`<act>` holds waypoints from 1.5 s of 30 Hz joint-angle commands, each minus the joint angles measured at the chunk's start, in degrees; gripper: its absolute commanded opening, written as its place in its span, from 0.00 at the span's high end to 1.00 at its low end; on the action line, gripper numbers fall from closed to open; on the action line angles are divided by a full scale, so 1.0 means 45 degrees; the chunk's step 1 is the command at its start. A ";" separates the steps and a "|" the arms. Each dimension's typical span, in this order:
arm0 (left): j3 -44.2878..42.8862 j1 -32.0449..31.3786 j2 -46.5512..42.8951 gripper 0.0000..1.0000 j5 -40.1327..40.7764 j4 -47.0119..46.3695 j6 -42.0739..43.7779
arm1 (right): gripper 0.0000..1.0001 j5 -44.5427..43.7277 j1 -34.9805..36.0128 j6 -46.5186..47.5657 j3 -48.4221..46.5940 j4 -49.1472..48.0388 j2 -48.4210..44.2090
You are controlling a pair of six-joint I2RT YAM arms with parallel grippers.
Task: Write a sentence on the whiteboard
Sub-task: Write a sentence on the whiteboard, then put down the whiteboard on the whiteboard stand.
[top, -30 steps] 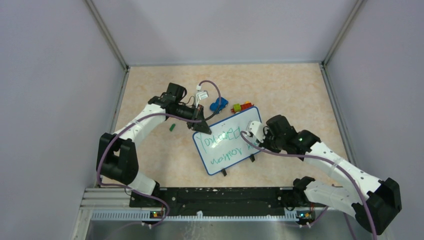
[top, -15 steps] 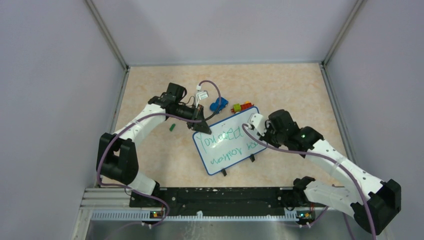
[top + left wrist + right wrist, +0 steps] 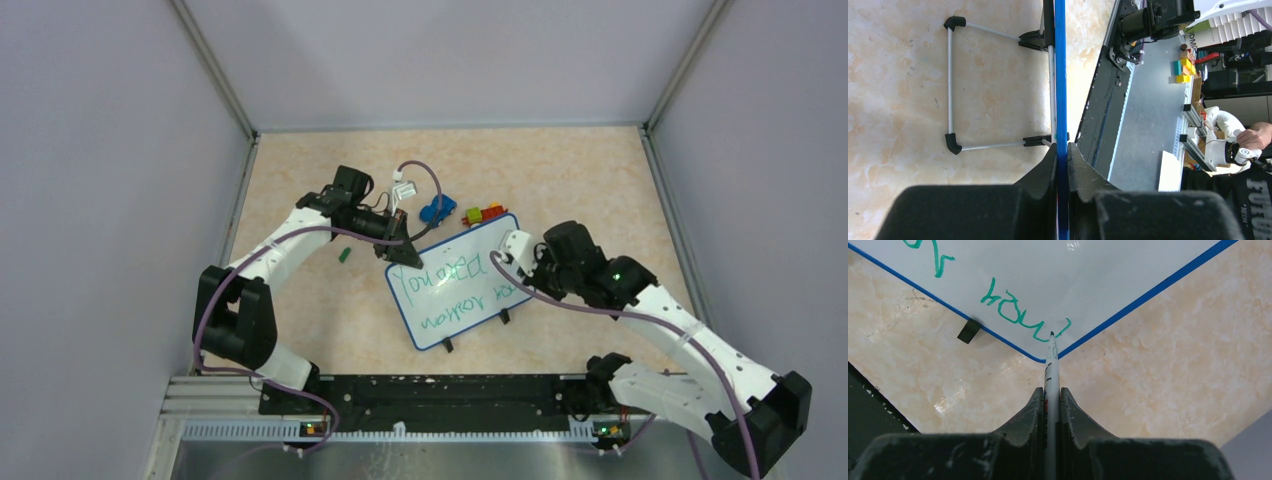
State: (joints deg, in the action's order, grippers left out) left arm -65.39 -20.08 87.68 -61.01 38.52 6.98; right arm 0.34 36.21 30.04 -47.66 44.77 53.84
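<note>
The whiteboard point(image 3: 480, 245), white with a blue rim, lies tilted in the middle of the table. The sentence point(image 3: 440, 287) runs across it in two lines of green script. My left gripper point(image 3: 405, 255) is shut on the board's far left corner; the left wrist view shows the blue rim point(image 3: 1060, 75) edge-on, pinched by that gripper point(image 3: 1062, 150). My right gripper point(image 3: 525, 270) is shut on a white marker point(image 3: 1051, 365). The marker's tip is just off the board beside the last green letters point(image 3: 1018, 312), close to the board's near right corner.
A blue toy point(image 3: 436, 210) and a green, yellow and red toy point(image 3: 483, 213) lie just beyond the board's far edge. A small green piece point(image 3: 343, 254) lies between the left arm and the board. The board's wire stand point(image 3: 950, 85) folds out underneath. Walls close three sides.
My right gripper has moved up a little with the marker. The left gripper and the board have not moved.
</note>
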 commanded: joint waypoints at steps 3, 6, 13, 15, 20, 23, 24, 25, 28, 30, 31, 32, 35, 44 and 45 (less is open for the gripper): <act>0.0116 -0.0125 0.0242 1.00 0.0299 -0.0318 0.0214 | 1.00 -0.0455 -0.0111 0.0291 0.0633 0.0300 -0.0533; 0.0097 -0.0123 0.0258 1.00 0.0297 -0.0318 0.0221 | 1.00 -0.0849 -0.0116 0.0242 0.0796 -0.0009 -0.0287; 0.0167 -0.0128 0.0148 1.00 0.0389 -0.0295 0.0261 | 1.00 -0.1442 -0.0116 0.0041 0.0943 -0.0937 0.0197; 0.0194 -0.0127 0.0136 1.00 0.0412 -0.0299 0.0278 | 1.00 -0.1489 -0.0116 -0.0031 0.0928 -0.1126 0.0253; 0.0175 -0.0128 0.0193 1.00 0.0397 -0.0282 0.0301 | 1.00 -0.1483 -0.0116 0.0031 0.0973 -0.1338 0.0485; 0.0180 -0.0119 0.0212 1.00 0.0384 -0.0298 0.0303 | 1.00 -0.1539 -0.0136 0.0124 0.1196 -0.1517 0.0637; 0.0175 -0.0124 0.0202 1.00 0.0388 -0.0284 0.0304 | 1.00 -0.1523 -0.0150 0.0160 0.1228 -0.1532 0.0657; 0.0175 -0.0128 0.0186 1.00 0.0401 -0.0280 0.0304 | 1.00 -0.1487 -0.0155 0.0177 0.1235 -0.1485 0.0694; 0.0204 -0.0127 0.0141 1.00 0.0407 -0.0298 0.0301 | 1.00 -0.1356 -0.0174 0.0166 0.1122 -0.1320 0.0648; 0.0180 -0.0116 0.0144 1.00 0.0401 -0.0289 0.0278 | 1.00 -0.1275 -0.0175 0.0125 0.0922 -0.1172 0.0533; 0.0182 -0.0113 0.0142 1.00 0.0395 -0.0298 0.0269 | 1.00 -0.1190 -0.0175 0.0094 0.0776 -0.1028 0.0476; 0.0176 -0.0127 0.0139 1.00 0.0404 -0.0309 0.0265 | 1.00 -0.1030 -0.0175 0.0052 0.0590 -0.0942 0.0408; 0.0131 -0.0122 0.0144 1.00 0.0419 -0.0317 0.0219 | 1.00 -0.0412 -0.0162 -0.0033 -0.0008 -0.0467 0.0157; -0.0344 -0.0057 -0.0471 0.65 0.0847 -0.0532 0.0039 | 1.00 0.2803 -0.0175 0.0220 -0.2006 0.1217 -0.0093; -0.0496 0.0005 -0.0555 0.62 0.0893 -0.0582 0.0014 | 1.00 0.3029 -0.0175 0.0236 -0.2156 0.1268 -0.0049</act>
State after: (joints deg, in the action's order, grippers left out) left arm -65.39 -20.29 87.64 -59.02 38.00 6.76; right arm 5.91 36.07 30.48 -52.60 47.99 54.68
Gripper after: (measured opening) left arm 0.339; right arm 0.094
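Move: Still holding the pen point-down, the right hand has the bare spot for the mark about 4 cm ahead, 1 cm left and 10 cm below it. The last letter of the lower line is 1 cm farther out and 2 cm left of that spot, the whiteboard's corner 1 cm nearer and 1 cm right. The near-edge clip is 1 cm back, 6 cm left of the right hand. From the left hand, the spot lies about 6 cm back, 23 cm right, 10 cm lower. Dipping some 3 cm and shifting 2 cm right, the right hand brings the pen tip down between the last letter and the corner, makes a tiny mark with its grip kept, then lifts about 5 cm while swinging 3 to 4 cm left, tilting back some 10 degrees. At the very end the left fingers, until then closed on the board's upper left edge, start opening almost in place. ##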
